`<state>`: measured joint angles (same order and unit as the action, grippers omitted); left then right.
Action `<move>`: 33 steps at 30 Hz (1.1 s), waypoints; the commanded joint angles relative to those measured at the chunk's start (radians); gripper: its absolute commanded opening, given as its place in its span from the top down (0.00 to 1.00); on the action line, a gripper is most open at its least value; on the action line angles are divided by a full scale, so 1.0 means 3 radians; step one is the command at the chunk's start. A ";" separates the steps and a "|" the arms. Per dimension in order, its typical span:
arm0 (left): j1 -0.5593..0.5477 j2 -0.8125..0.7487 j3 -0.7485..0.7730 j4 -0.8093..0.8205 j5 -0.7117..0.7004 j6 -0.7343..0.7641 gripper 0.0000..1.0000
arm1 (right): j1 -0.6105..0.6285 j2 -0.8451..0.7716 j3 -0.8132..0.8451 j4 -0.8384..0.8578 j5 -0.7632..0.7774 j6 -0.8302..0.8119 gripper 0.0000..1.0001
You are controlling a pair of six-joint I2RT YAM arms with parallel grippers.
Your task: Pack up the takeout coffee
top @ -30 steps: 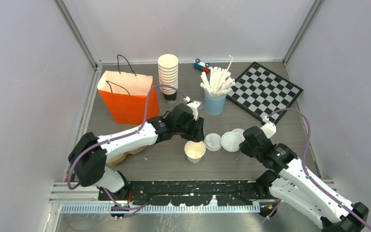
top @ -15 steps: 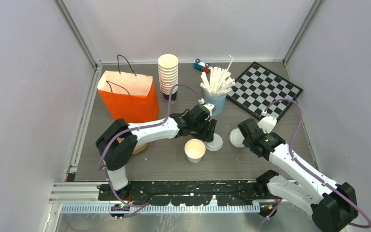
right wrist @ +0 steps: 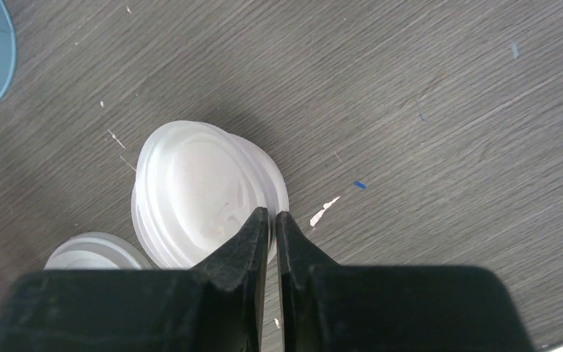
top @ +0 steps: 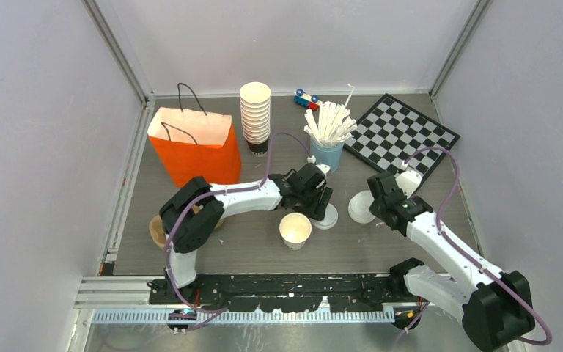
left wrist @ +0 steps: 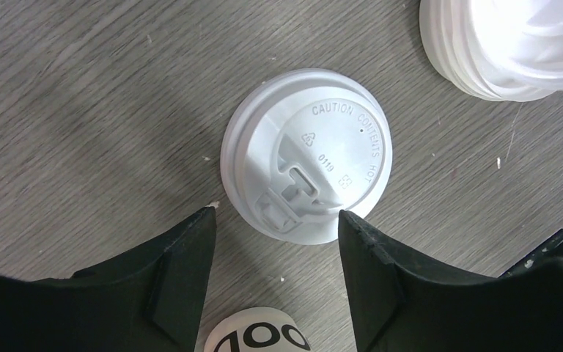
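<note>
A small white paper cup [top: 295, 229] of the takeout coffee stands upright and lidless in the middle of the table; its side [left wrist: 256, 339] shows at the bottom of the left wrist view. A single white sip lid [top: 328, 215] [left wrist: 306, 154] lies flat just right of it. My left gripper [top: 321, 204] [left wrist: 275, 213] hangs open over the lid's near edge, one finger on each side, touching nothing. A stack of white lids [top: 358, 207] [right wrist: 201, 187] lies further right. My right gripper [top: 373, 208] [right wrist: 271, 213] sits at the stack's rim, fingers a narrow slit apart.
An orange paper bag [top: 194, 147] stands open at the back left. Behind the arms are a tall stack of lidless cups [top: 255, 111], a light-blue cup of white sticks [top: 326, 152], a toy car [top: 306, 97] and a checkerboard [top: 402, 136]. A brown cardboard piece [top: 157, 229] lies at the left.
My left arm has reached right over the single lid and its jaws have widened. My right gripper has moved up to the lid stack, and its fingers have parted slightly.
</note>
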<state>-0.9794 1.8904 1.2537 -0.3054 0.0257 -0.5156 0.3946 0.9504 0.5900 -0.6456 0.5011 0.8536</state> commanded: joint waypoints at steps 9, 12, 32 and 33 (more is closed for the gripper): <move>-0.0028 -0.0710 0.0086 -0.0065 -0.0132 0.0083 0.37 | -0.0024 0.0002 -0.0074 0.0210 -0.0253 -0.0064 0.76; -0.0028 -0.0939 0.0108 -0.0196 -0.0243 0.0114 0.36 | -0.0019 0.0040 0.0118 -0.0093 -0.0406 -0.0112 0.61; -0.0018 -0.3384 -0.0664 -0.1131 -0.0394 0.0650 0.03 | 0.1145 0.0519 0.0494 0.0748 -0.0812 -0.1003 0.12; -0.0017 -0.3503 -0.0725 -0.1167 -0.0384 0.0675 0.02 | 0.1150 0.0598 0.0504 0.0792 -0.0817 -0.1057 0.12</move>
<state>-0.9840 0.9478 1.0939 -0.5789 -0.1184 -0.3748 0.7334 1.0798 0.7467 -0.5507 0.2844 0.6312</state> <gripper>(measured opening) 0.963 0.880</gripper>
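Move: The single lid I want lies about 15 cm to the left of my right hand, some 2 cm ahead and 7 cm below. The lid stack is right beside that hand, about 4 cm left and 3 cm ahead. The cup stands about 10 cm to the left of the single lid and 7 cm nearer me. From my left hand, that single lid is roughly 4 cm right, 2 cm ahead and 4 cm down; the cup is about 6 cm left and 5 cm back. I clear my left hand out of the way, lifting it straight up off the single lid and then swinging it left and back, some 24 cm up in all, its fingers ending wide open. My right hand opens and leaves the stack's edge, rises a little and sweeps about 13 cm left towards the single lid, turning some 35 degrees counter-clockwise and starting to sink at the end, fingers spread and not yet touching it. ##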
